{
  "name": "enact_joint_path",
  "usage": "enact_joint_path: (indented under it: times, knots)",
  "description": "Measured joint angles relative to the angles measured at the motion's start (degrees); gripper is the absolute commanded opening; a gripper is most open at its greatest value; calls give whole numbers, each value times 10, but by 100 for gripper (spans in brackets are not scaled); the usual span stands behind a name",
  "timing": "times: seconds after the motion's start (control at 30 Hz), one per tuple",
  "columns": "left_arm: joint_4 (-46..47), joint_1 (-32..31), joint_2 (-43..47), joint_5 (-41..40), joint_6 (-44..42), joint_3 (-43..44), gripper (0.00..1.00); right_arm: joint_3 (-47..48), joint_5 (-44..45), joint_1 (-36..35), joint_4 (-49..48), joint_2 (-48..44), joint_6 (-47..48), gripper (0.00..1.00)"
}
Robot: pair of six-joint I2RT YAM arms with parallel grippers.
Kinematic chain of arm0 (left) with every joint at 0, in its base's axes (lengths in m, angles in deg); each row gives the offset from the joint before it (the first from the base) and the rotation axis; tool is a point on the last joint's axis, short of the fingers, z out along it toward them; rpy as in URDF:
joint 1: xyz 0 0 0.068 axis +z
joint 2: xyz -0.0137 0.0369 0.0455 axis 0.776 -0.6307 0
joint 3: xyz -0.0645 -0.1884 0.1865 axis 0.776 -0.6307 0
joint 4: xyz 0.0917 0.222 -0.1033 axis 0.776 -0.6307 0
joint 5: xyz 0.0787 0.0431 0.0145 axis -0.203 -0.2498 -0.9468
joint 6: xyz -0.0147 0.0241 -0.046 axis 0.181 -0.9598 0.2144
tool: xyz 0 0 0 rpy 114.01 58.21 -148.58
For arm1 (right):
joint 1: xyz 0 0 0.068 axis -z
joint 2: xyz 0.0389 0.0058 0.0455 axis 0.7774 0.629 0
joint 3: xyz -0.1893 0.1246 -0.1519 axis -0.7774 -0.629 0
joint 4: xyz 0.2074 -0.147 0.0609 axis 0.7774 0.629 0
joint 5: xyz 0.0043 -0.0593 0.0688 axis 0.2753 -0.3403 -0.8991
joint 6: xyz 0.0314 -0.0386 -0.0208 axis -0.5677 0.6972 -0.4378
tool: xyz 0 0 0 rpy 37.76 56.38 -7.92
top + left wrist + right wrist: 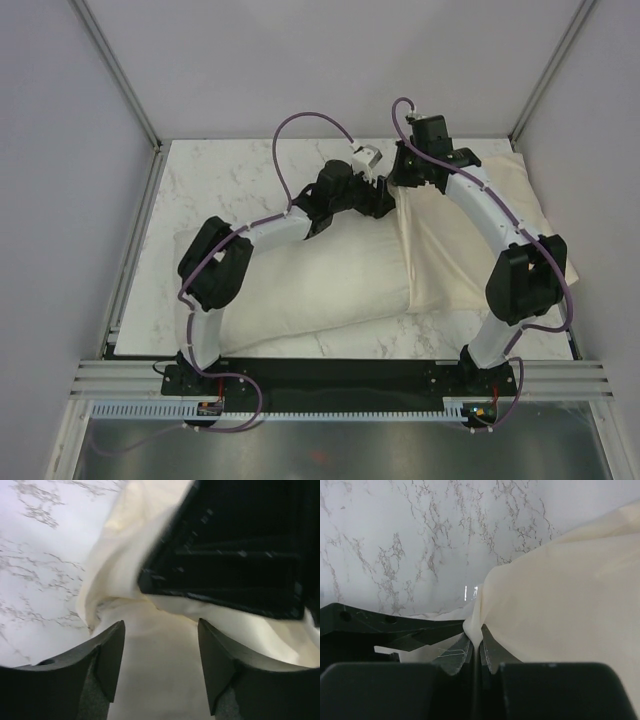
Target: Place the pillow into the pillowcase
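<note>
The plump off-white pillow [300,285] lies across the middle of the marble table [230,180]. The cream pillowcase [450,250] lies to its right, its far-left corner overlapping the pillow's end. My right gripper [476,642] is shut on a pinched fold of the pillowcase [560,595] at its far left edge; from above this gripper [402,185] sits at that corner. My left gripper [383,203] is right beside it, open. Its fingers [112,655] straddle pale fabric without pinching it, below a raised pillowcase fold [117,550]. Whether that pale fabric is pillow or pillowcase I cannot tell.
Grey walls with metal frame posts [120,70] close in the table on three sides. The right arm [525,275] arches over the pillowcase and the left arm [215,265] over the pillow's left end. A black base rail [330,380] runs along the near edge.
</note>
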Motion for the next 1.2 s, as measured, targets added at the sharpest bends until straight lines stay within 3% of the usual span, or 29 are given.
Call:
enact_joint_path:
  times: [0.17, 0.23, 0.3, 0.37, 0.4, 0.43, 0.7, 0.8, 1.0, 1.2]
  knots:
    - [8, 2, -43, -61, -2, 46, 57, 1, -28, 0, -1, 2, -18, 14]
    - [8, 4, -59, -74, -2, 62, 47, 0, -30, 1, -7, 2, -23, 18]
    - [7, 5, -73, -87, -1, 76, 36, -4, -29, 2, -20, 0, -28, 28]
    - [6, 7, -85, -100, 5, 85, 13, -16, -27, 2, -36, -10, -33, 37]
    - [7, 9, -89, -108, 11, 87, 6, -24, -26, 2, -39, -17, -33, 48]
    - [7, 12, -94, -115, 17, 90, 2, -34, -29, 1, -39, -28, -36, 52]
    - [-19, 75, -113, -116, 58, 122, 2, -103, -14, -24, -22, -125, 0, 77]
    - [-46, 89, -134, -115, 58, 163, 2, -104, 1, -66, -9, -153, 27, 84]
    - [-90, 91, -146, -113, 56, 179, 2, -81, 24, -203, 23, -158, 72, 92]
    - [-154, 94, -159, -111, 53, 199, 2, -156, 70, -254, 12, -192, 41, 92]
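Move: The pillowcase rim pinched in the right fingers is about 5 cm ahead of the open left gripper, 1 cm to its right and some 2 cm lower. From the left gripper, the pillow's middle lies roughly 16 cm back, 21 cm left and 11 cm down. From the right gripper, the pillow's middle is about 20 cm back, 22 cm left and 12 cm below. Bring the left gripper forward along the rim and slightly down, shut it on the pillowcase beside the right fingers, then carry the cloth on forward and left before sinking; about 13 cm forward in all, turning some 20 degrees counter-clockwise. As the left pinches, open the right fingers wide, let go of the rim and draw back some 15 cm and 10 cm left over the pillow, rising, then dipping. ##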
